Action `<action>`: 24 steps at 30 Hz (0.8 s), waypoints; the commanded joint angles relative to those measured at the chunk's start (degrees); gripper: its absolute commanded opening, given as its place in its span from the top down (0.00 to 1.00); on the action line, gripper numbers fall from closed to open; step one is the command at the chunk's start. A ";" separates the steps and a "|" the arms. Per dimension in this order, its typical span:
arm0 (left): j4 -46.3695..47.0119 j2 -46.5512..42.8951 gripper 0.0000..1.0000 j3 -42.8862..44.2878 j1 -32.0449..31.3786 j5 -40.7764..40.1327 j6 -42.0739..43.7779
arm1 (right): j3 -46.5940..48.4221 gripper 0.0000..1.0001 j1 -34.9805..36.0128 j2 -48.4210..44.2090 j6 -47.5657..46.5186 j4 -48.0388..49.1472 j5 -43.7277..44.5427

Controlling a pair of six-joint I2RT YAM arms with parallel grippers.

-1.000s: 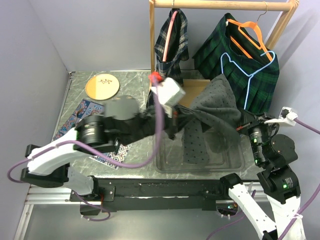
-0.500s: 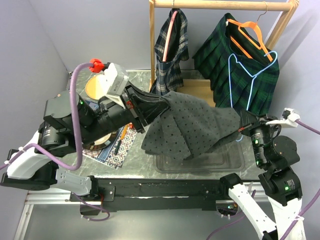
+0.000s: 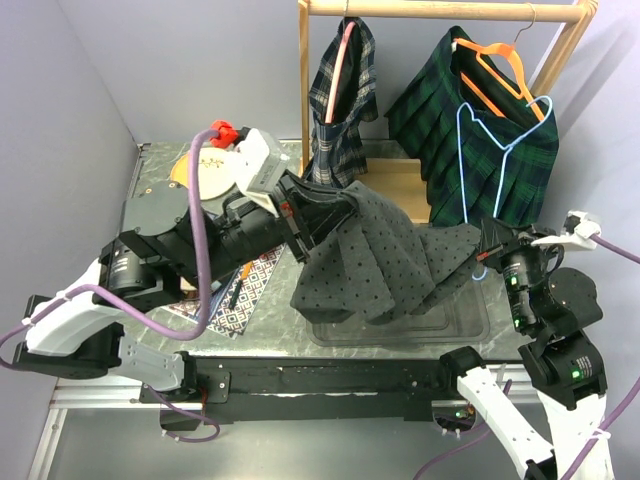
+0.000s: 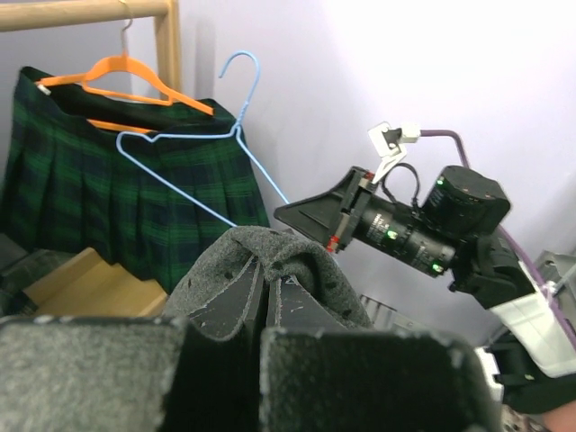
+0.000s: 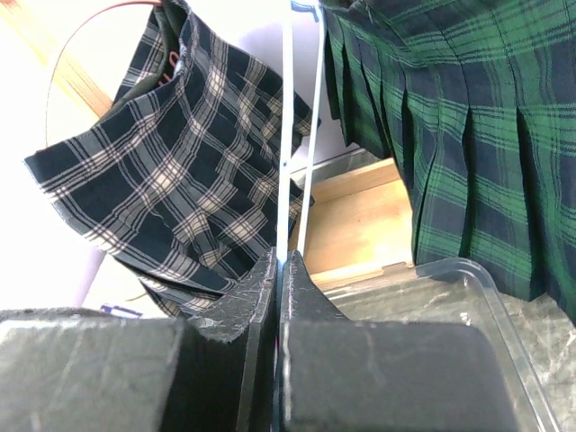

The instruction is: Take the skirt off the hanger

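The grey dotted skirt [image 3: 385, 262] sags in folds between the two grippers, above a clear bin. My left gripper [image 3: 338, 212] is shut on its left end; in the left wrist view the cloth [image 4: 297, 256] drapes over the closed fingertips [image 4: 267, 274]. My right gripper [image 3: 487, 243] is shut on the thin wire of the light blue hanger [image 3: 492, 150], which rises between its pads [image 5: 286, 135]. The skirt's right corner reaches up to the right gripper. Whether it still hangs on the wire, I cannot tell.
A wooden rack [image 3: 440, 10] at the back carries a navy plaid skirt [image 3: 338, 105] on a pink hanger and a green plaid skirt [image 3: 520, 175] on an orange hanger. The clear bin [image 3: 400, 335] sits below. A round wooden disc [image 3: 200, 178] and a patterned mat [image 3: 250, 292] lie left.
My left gripper swung left and up with the skirt's end, then eased back right, so the cloth now sags lower. The right gripper kept its hold on the hanger and barely moved.
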 commanded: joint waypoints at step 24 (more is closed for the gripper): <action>16.24 11.51 0.99 -17.61 10.42 -0.37 -9.49 | 10.62 1.00 -0.18 1.37 -4.92 2.74 -5.76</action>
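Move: The skirt hangs from my left fingers, already clear of the hanger; the clear tray I take it to is centred roughly 16 cm ahead, 14 cm to the right and 56 cm below that hand. From the same hand, the green skirt hangs about 32 cm ahead, 27 right and 16 lower, the dark plaid skirt 32 straight ahead and 22 lower. From my right hand, holding the blue hanger, the tray is some 6 cm ahead, 10 left and 39 below. I bring the pinched skirt down with my left hand, easing off sideways first and then sinking faster: about 16 cm down, 10 cm to the right and 8 cm forward, over the tray, with the fingers tipping some 15 degrees downward and swinging a little counter-clockwise. Meanwhile my right hand keeps its grip on the empty hanger and lifts it about 6 cm, drawing slightly back. ##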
